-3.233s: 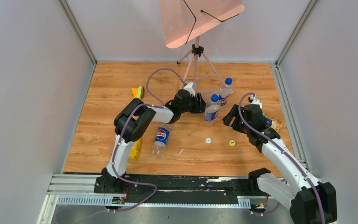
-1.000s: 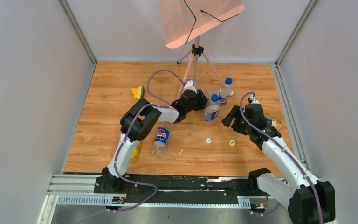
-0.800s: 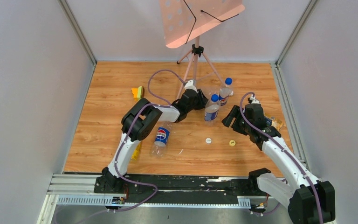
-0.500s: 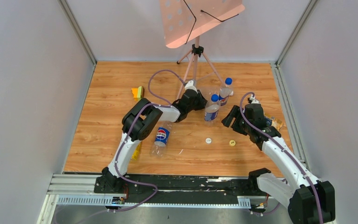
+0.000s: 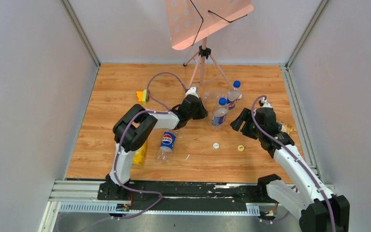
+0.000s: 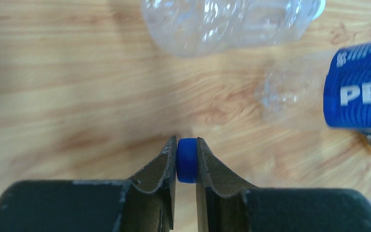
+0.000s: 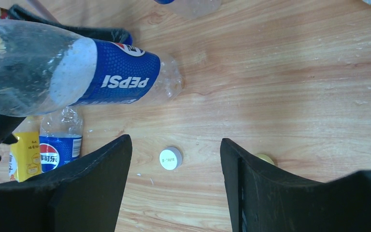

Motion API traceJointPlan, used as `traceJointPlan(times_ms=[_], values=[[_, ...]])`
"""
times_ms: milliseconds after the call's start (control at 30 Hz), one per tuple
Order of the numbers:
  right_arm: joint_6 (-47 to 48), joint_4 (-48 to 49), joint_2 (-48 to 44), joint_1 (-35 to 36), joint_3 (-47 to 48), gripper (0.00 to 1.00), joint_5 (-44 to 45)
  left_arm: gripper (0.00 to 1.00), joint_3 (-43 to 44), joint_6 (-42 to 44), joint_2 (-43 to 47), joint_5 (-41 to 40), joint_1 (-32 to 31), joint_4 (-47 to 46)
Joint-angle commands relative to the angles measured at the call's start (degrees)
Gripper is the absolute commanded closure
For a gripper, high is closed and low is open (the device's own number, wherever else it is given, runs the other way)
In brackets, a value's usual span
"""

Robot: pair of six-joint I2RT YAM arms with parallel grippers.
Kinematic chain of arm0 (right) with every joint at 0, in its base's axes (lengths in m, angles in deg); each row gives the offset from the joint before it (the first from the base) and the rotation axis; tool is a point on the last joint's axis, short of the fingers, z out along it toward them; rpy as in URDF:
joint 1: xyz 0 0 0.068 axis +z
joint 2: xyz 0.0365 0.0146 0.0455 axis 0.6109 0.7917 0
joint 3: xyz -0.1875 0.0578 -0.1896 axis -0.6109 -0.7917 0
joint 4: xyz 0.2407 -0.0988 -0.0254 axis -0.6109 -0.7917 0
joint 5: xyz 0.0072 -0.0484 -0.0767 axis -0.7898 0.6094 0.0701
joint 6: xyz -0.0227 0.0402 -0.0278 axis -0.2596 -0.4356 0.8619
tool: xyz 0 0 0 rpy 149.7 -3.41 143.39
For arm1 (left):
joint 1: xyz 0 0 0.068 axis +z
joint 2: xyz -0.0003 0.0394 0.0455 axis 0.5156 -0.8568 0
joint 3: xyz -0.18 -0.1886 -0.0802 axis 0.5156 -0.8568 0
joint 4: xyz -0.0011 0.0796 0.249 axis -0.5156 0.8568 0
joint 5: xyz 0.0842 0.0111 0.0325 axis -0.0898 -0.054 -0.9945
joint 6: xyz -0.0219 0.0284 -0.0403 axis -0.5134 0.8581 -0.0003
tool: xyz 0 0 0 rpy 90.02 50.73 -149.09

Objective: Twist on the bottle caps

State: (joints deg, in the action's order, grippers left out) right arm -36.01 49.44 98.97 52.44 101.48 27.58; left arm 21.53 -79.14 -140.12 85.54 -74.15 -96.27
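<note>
My left gripper (image 6: 187,145) is shut on a small blue cap (image 6: 187,162), held edge-on between the fingertips just above the wood. From above, the left gripper (image 5: 202,112) sits just left of an upright clear bottle (image 5: 219,116) with a blue label and a blue cap (image 5: 222,101). My right gripper (image 5: 239,122) hangs open to that bottle's right, holding nothing. A white cap (image 7: 170,158) and a yellow cap (image 7: 265,158) lie on the floor beneath it. An open clear bottle (image 5: 166,143) and a yellow bottle (image 5: 139,154) lie by the left arm.
A second blue-capped bottle (image 5: 233,95) stands farther back beside a clear uncapped one (image 5: 212,95). An amber bottle (image 5: 286,128) lies behind the right arm. A pink music stand (image 5: 204,53) stands at the back, a small yellow-green object (image 5: 143,95) at the left.
The left gripper closed onto the blue cap and drew back to the left, away from the upright bottle. The right arm has barely shifted and stays open.
</note>
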Motion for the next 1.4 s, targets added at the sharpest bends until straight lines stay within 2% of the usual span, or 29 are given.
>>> traceJointPlan(times_ms=[0,200,400,567,700,900,1133,1233,1367], values=[[-0.02,-0.33,-3.96,-0.35,0.45,0.32,0.46,0.95,-5.09,7.48,11.25,-3.19,-0.26,7.01],[0.58,-1.6,-8.62,-0.44,-0.46,0.32,2.21,0.96,-12.7,15.46,23.32,-7.32,-3.14,13.87],[1.56,-2.89,-13.18,-0.45,-0.54,0.31,5.82,0.98,-15.77,26.09,28.98,-20.44,-11.48,22.24],[2.03,-3.97,-17.15,-0.54,-0.5,0.31,6.99,1.0,-16.76,29.18,27.68,-29.07,-16.66,28.25],[1.9,-4.66,-19.25,-0.51,-1.03,0.31,7.33,1.0,-18.2,28.51,26.73,-34.27,-20.17,32.32],[1.05,-5.2,-21.18,-0.55,-2.18,0.31,7.25,1.0,-21.39,27.28,25.6,-38.15,-24.14,33.88],[0.58,-5.6,-22.38,-0.49,-2.39,0.31,6.93,1.0,-18.37,28.56,17.24,-42.63,-28.74,35.01],[0.58,-5.87,-22.77,-0.5,-2.24,0.31,7.07,0.97,-16.49,27.92,14.04,-43.26,-30.9,37.03],[0.54,-6.12,-22.99,-0.49,-2.22,0.31,7.51,0.88,-14.42,27.09,12.51,-42.82,-33.53,39.34]])
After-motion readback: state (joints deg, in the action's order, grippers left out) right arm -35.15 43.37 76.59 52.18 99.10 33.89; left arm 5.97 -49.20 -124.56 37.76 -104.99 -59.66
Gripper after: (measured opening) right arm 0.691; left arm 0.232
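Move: The left hand, already pinching a blue cap, has the uncapped lying Pepsi bottle about 18 cm to its left and 13 cm back, roughly level in height. A capped standing bottle is some 6 cm to its right and 4 cm back; a clear lying bottle is about 10 cm ahead and 5 cm right. From the right hand, the uncapped Pepsi bottle lies roughly 31 cm left, 4 cm back and 7 cm below. Left hand carries the blue cap some 20 cm back and left towards the uncapped Pepsi bottle, rolling; right rises. ##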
